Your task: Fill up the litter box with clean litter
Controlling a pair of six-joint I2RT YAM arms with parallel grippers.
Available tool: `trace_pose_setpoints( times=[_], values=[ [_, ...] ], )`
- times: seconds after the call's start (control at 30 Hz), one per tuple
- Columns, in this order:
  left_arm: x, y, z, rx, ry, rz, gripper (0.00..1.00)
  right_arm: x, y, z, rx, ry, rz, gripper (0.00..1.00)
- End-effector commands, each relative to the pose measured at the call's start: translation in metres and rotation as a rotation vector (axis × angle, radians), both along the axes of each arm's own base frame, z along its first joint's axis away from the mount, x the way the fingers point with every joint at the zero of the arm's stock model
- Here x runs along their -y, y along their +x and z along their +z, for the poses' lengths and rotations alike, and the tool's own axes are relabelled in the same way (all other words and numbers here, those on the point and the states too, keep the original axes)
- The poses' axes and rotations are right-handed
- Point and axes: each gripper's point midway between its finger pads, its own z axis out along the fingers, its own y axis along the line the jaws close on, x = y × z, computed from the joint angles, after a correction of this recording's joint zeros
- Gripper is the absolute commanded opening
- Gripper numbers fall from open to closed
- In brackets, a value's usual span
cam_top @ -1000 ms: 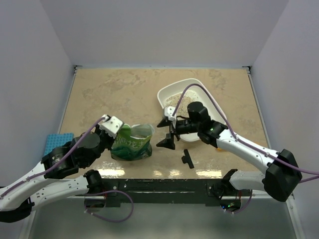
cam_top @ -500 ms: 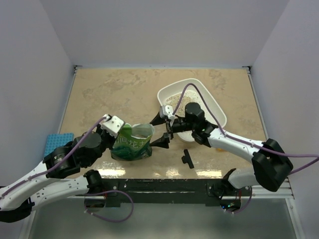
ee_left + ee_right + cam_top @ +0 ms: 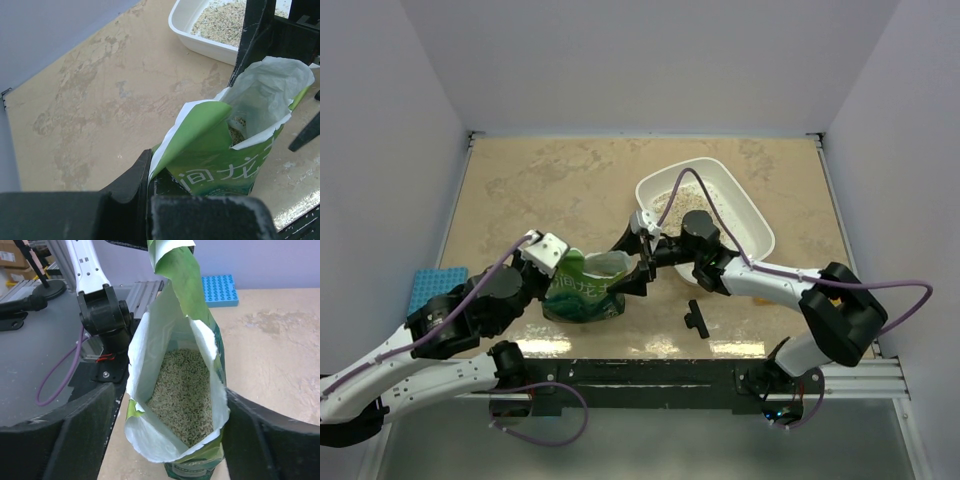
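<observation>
The white litter box (image 3: pixel 752 212) sits at the back right with clean litter (image 3: pixel 684 206) heaped in it; its near rim (image 3: pixel 200 44) shows in the left wrist view. A crinkled green bag (image 3: pixel 584 292) stands upright, its mouth open, with pale litter pellets (image 3: pixel 185 385) inside. My left gripper (image 3: pixel 546 256) is shut on the bag's left top flap (image 3: pixel 197 127). My right gripper (image 3: pixel 628 263) is open, its fingers (image 3: pixel 75 435) on either side of the bag's mouth. The right finger touches the bag's side and the left one stands a little apart.
A small black T-shaped piece (image 3: pixel 696 319) lies on the table near the front edge, right of the bag. A blue studded block (image 3: pixel 432 285) lies at the left edge, behind my left arm. The black rail and arm bases run along the front.
My right gripper has moved left from beside the litter box to the bag's mouth, and its jaws have narrowed slightly around it. The left gripper and bag stayed put.
</observation>
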Motion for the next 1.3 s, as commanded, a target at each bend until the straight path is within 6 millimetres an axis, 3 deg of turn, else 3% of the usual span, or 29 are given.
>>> trace_pose_setpoints(
  times=[0.0, 0.2, 0.3, 0.33, 0.37, 0.5, 0.57, 0.7, 0.73, 0.77, 0.83, 0.97, 1.03, 1.17, 1.23, 1.27],
  values=[
    [-0.005, 0.006, 0.059, 0.126, -0.196, 0.053, 0.0, -0.005, 0.0, 0.012, 0.008, 0.037, 0.013, 0.75],
    [-0.009, 0.004, 0.062, 0.132, -0.216, 0.056, 0.0, -0.004, 0.001, 0.001, -0.024, 0.009, -0.003, 0.51],
    [-0.011, 0.003, 0.065, 0.139, -0.233, 0.054, 0.0, -0.003, 0.005, -0.004, -0.032, 0.003, -0.029, 0.28],
    [-0.011, 0.002, 0.066, 0.14, -0.237, 0.053, 0.0, -0.001, 0.008, -0.006, -0.045, 0.0, -0.04, 0.07],
    [-0.011, 0.001, 0.067, 0.14, -0.24, 0.047, 0.0, 0.001, 0.011, -0.005, -0.047, 0.007, -0.053, 0.0],
    [-0.012, -0.003, 0.073, 0.15, -0.272, 0.022, 0.0, 0.017, 0.02, -0.006, -0.092, 0.033, -0.11, 0.0],
    [-0.012, -0.007, 0.078, 0.168, -0.288, -0.01, 0.2, 0.03, 0.03, -0.002, -0.094, 0.05, -0.144, 0.0],
    [-0.009, -0.015, 0.087, 0.195, -0.303, -0.081, 0.48, 0.058, 0.045, -0.007, -0.099, 0.032, -0.219, 0.0],
    [-0.007, -0.017, 0.087, 0.201, -0.297, -0.103, 0.59, 0.065, 0.051, -0.006, -0.092, 0.026, -0.242, 0.0],
    [-0.002, -0.022, 0.088, 0.204, -0.299, -0.145, 0.63, 0.07, 0.052, -0.013, -0.112, -0.006, -0.253, 0.0],
    [0.002, -0.022, 0.085, 0.204, -0.302, -0.163, 0.71, 0.077, 0.056, -0.003, -0.081, 0.0, -0.29, 0.0],
    [0.011, -0.016, 0.081, 0.185, -0.308, -0.147, 0.76, 0.088, 0.063, 0.003, -0.077, -0.044, -0.347, 0.0],
    [0.016, -0.012, 0.077, 0.179, -0.309, -0.135, 0.82, 0.095, 0.067, 0.016, -0.058, -0.028, -0.385, 0.0],
    [0.035, -0.002, 0.059, 0.136, -0.287, -0.125, 0.91, 0.113, 0.072, 0.023, -0.073, -0.038, -0.468, 0.0],
    [0.047, 0.003, 0.043, 0.109, -0.263, -0.132, 0.92, 0.126, 0.079, 0.019, -0.096, -0.062, -0.534, 0.0],
    [0.051, 0.003, 0.034, 0.094, -0.252, -0.138, 0.92, 0.13, 0.077, 0.026, -0.078, -0.05, -0.55, 0.0]
  ],
)
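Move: The right gripper, pointing left, already straddles the near end of the litter bag's open mouth; the mouth's middle is about 5 cm to its left and level with it. From this hand the litter box lies some 21 cm ahead, 22 cm right and 18 cm down, and the black clip about 10 cm back, 20 cm right and 20 cm down. The left hand still grips the raised flap, with the mouth about 11 cm to its right, 2 cm ahead and 5 cm below. The right hand stays by the mouth while its fingers close, pinching the two sides of the rim together, then draws the bag to the right by about 11 cm and some 5 cm forward, towards the litter box, turning about 20 degrees clockwise with its grip kept. The left hand keeps its hold on the flap until that pull begins, then opens wide and lets go, rising some 7 cm with a slight upward tilt before it swings right and sinks a little way back down. ##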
